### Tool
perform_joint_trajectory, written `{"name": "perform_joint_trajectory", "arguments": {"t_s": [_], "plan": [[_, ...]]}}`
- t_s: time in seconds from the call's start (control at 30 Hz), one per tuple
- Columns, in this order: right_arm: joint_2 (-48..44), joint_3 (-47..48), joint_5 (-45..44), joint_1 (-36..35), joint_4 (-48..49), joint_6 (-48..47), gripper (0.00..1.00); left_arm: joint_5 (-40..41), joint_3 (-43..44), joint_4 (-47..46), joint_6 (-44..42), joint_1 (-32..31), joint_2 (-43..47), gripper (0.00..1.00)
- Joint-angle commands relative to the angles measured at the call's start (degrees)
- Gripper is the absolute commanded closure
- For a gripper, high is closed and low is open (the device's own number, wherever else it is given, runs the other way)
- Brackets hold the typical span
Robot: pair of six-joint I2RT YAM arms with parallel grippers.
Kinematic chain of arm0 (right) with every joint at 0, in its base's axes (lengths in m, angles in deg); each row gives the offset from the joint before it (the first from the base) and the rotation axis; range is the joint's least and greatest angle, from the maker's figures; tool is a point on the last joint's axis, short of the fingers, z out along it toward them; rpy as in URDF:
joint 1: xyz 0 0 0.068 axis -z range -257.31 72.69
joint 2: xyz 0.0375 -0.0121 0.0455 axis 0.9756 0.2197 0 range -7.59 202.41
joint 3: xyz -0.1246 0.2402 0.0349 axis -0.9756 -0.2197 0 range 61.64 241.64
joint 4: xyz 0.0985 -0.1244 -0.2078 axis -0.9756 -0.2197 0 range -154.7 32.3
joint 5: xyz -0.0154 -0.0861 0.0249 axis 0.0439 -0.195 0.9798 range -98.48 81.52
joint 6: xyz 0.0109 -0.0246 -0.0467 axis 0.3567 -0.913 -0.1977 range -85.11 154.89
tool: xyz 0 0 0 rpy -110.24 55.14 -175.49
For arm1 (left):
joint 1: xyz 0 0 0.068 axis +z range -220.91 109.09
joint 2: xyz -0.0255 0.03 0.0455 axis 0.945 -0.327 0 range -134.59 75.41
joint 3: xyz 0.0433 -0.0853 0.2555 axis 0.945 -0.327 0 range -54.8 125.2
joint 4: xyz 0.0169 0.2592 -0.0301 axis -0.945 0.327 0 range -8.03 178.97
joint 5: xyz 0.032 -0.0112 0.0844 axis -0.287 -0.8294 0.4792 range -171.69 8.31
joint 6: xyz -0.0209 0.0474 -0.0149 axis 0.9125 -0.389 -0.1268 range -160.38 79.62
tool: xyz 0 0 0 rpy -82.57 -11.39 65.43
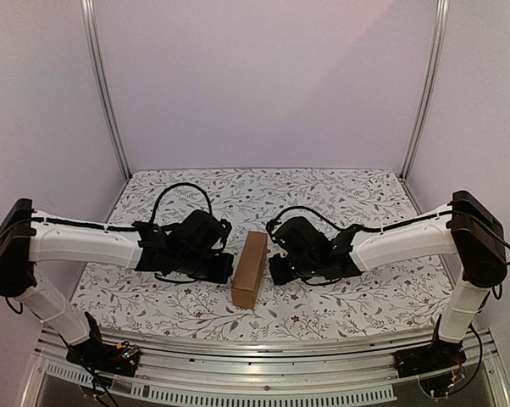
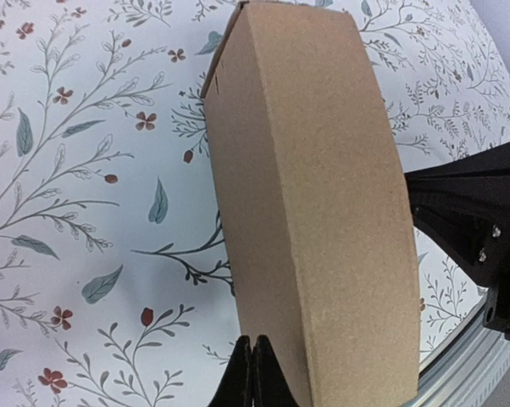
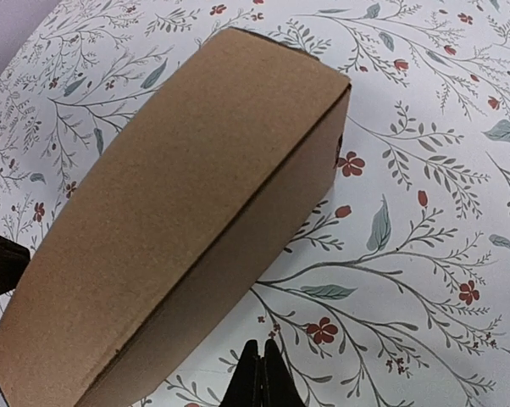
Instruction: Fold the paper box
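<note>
The paper box (image 1: 250, 270) is a plain brown oblong carton, folded shut, lying on the flowered table cloth (image 1: 340, 195) between the two arms. My left gripper (image 1: 228, 268) sits just left of it, shut with nothing in it. In the left wrist view the fingertips (image 2: 253, 373) press together right at the paper box's (image 2: 323, 212) long side wall. My right gripper (image 1: 274, 270) is just right of the carton, also shut and empty. In the right wrist view its tips (image 3: 262, 377) hover over the cloth, a little apart from the paper box (image 3: 179, 212).
The cloth's near edge meets a metal rail (image 1: 263, 343) where both arm bases are bolted. Pale walls and two upright metal posts (image 1: 105, 93) close in the back and sides. The right gripper's black body (image 2: 484, 220) shows past the box in the left wrist view.
</note>
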Motion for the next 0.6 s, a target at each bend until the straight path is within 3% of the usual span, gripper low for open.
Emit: {"name": "perform_joint_trajectory", "arguments": {"t_s": [0.0,0.3,0.57], "plan": [[-1.35,-2.58,2.42,0.57,3.25,2.21,0.98,1.57,2.53,1.64,-0.92,1.71,0.29,1.00],[4.62,-8.35,8.90,2.86,18.61,12.99,1.00,0.77,4.23,0.42,-1.88,2.76,-2.34,1.00],[8.96,-8.45,10.92,3.55,23.48,17.70,1.00,-0.22,4.06,-1.11,-2.02,3.03,-4.16,1.00]]}}
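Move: Between the two hands stands the closed paper box, its long side running forward. From the right hand its middle lies about 6 cm to the left, roughly level fore and aft and some 3 cm lower. From the left hand it lies about 6 cm to the right, level fore and aft and about 4 cm below. The left gripper is some 12 cm to the left of the right hand, at about its height. Sinking beside the box's right wall, the right hand goes down about 5 cm, slowly at first and then faster, its shut fingers swinging some 15 degrees to lean more in under the wrist towards the box's lower part. On the other side, the left hand, also shut, shifts about 2 cm forward along the left wall, rising a little and then easing back down. Whether either hand touches the box can't be seen. ##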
